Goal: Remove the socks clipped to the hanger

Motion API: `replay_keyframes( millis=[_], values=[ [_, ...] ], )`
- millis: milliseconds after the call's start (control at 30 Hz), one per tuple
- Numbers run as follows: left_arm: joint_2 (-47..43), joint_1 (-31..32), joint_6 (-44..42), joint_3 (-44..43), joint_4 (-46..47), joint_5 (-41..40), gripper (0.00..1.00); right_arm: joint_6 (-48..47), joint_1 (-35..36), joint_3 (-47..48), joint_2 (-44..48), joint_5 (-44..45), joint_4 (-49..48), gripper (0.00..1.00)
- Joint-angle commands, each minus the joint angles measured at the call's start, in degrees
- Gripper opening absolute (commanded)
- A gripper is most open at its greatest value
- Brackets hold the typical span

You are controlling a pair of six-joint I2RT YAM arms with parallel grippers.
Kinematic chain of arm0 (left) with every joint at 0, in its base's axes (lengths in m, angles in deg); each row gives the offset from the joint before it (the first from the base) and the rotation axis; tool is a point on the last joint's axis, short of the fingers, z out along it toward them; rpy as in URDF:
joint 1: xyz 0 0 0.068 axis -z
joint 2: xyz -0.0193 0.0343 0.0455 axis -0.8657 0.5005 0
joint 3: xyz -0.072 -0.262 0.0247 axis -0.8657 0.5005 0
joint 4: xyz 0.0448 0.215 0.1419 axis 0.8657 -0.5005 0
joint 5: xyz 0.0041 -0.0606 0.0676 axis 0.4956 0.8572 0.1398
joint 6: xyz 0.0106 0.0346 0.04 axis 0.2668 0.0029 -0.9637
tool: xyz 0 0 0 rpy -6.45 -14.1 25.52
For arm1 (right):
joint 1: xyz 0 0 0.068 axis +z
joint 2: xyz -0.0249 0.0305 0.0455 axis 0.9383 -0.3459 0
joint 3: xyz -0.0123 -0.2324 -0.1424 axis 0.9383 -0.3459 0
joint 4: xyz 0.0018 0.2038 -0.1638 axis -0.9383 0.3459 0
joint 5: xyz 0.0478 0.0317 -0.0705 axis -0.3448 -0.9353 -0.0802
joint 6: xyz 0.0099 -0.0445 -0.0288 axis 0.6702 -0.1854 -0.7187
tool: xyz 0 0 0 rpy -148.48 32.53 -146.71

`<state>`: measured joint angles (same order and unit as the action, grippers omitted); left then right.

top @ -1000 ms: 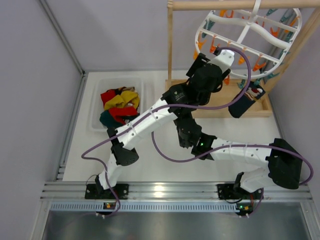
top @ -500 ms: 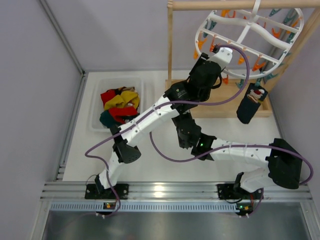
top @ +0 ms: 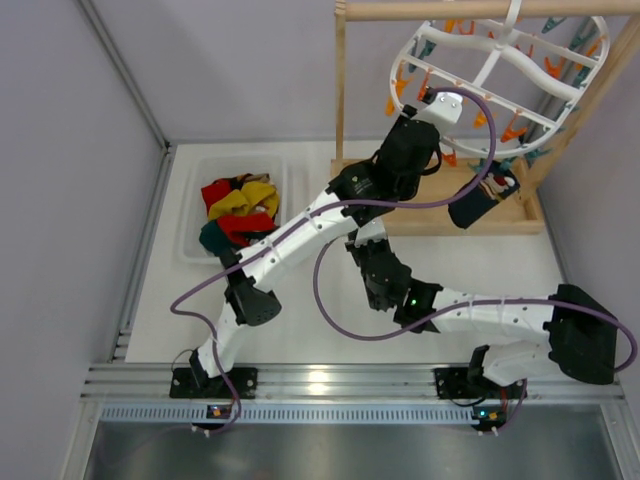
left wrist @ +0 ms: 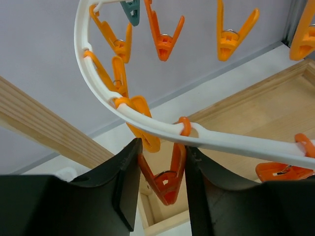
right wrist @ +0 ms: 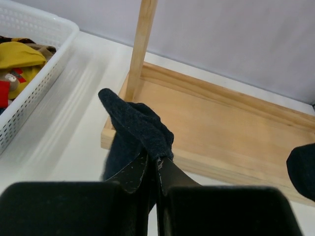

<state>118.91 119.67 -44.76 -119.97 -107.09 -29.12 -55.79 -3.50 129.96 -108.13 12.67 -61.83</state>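
The white oval hanger (top: 500, 60) hangs from a wooden rod at the top right, and its rim (left wrist: 236, 145) crosses the left wrist view. My left gripper (left wrist: 162, 147) reaches up to that rim, partly open around an orange clip (left wrist: 167, 179) with one finger on each leg of it. A dark sock (top: 472, 208) hangs tilted from the hanger's near right side. My right gripper (right wrist: 153, 162) is well above the table, shut on a dark navy sock (right wrist: 135, 128) that droops over its fingers. Part of another dark sock (right wrist: 302, 169) shows at the right edge.
A white basket (top: 195, 170) at the left holds yellow, red and teal socks (top: 240, 210). The wooden stand's post (top: 340, 90) and tray base (right wrist: 231, 123) stand under the hanger. Several free orange clips (left wrist: 165, 34) hang from the rim. Walls close in on both sides.
My left gripper has partly closed around the orange clip at the hanger's rim. The hanging dark sock has swung and now tilts to the left. The right arm has shifted slightly, still holding its sock.
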Motion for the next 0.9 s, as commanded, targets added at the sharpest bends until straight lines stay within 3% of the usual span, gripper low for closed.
replay_keyframes(
  millis=[0, 33, 267, 433, 533, 633, 867],
  values=[
    [-3.25, -0.38, 1.75, 2.37, 2.45, 0.64, 0.43, 4.36, 0.98, -3.07, 4.89, -0.37, -2.11, 0.0],
    [-4.05, -0.38, 2.02, 3.16, 2.53, 0.64, 0.53, 5.24, 1.06, -5.25, 6.04, -1.07, -0.8, 0.0],
    [-11.51, -0.46, 4.39, 11.95, 2.45, 0.65, 0.8, 14.81, 0.71, -17.21, 17.03, -9.5, 3.6, 0.0],
    [-18.54, -0.38, 7.03, 18.36, 2.27, -0.85, 0.89, 17.54, -1.39, -21.09, 20.02, -16.0, 5.98, 0.0],
    [-24.78, -0.46, 9.13, 27.22, 2.18, -2.78, 0.99, 19.74, -4.19, -21.36, 20.02, -22.15, 5.89, 0.0],
    [-31.55, -0.46, 10.28, 32.95, 2.27, -5.85, 0.99, 20.62, -6.75, -19.44, 18.27, -26.99, 5.8, 0.0],
    [-50.53, -0.38, 18.27, 55.71, 1.14, -10.69, 0.99, 18.09, -8.6, -8.02, 8.0, -35.25, 5.8, 0.0]
  ],
)
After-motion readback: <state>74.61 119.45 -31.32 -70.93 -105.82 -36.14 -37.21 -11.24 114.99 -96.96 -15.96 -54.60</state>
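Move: The left gripper still squeezes an orange clip on the hanger rim. The dark sock, held free in the right gripper, lies about 10 cm back, 8 cm left and 18 cm below it. The frame post is some 8 cm ahead and 13 cm left of the left gripper. From the right gripper, the laundry basket lies roughly 13 cm ahead, 28 cm left and 20 cm down. Open the left gripper wide to let go of the orange clip, dipping some 3 cm clear of the rim, then sweep it left towards the basket side, about 17 cm, drawing back 9 cm and climbing again. Keep the right fingers shut on the dark sock; lower it about 8 cm, first back and right, then returning left, turning the wrist counter-clockwise and tipping it down. ##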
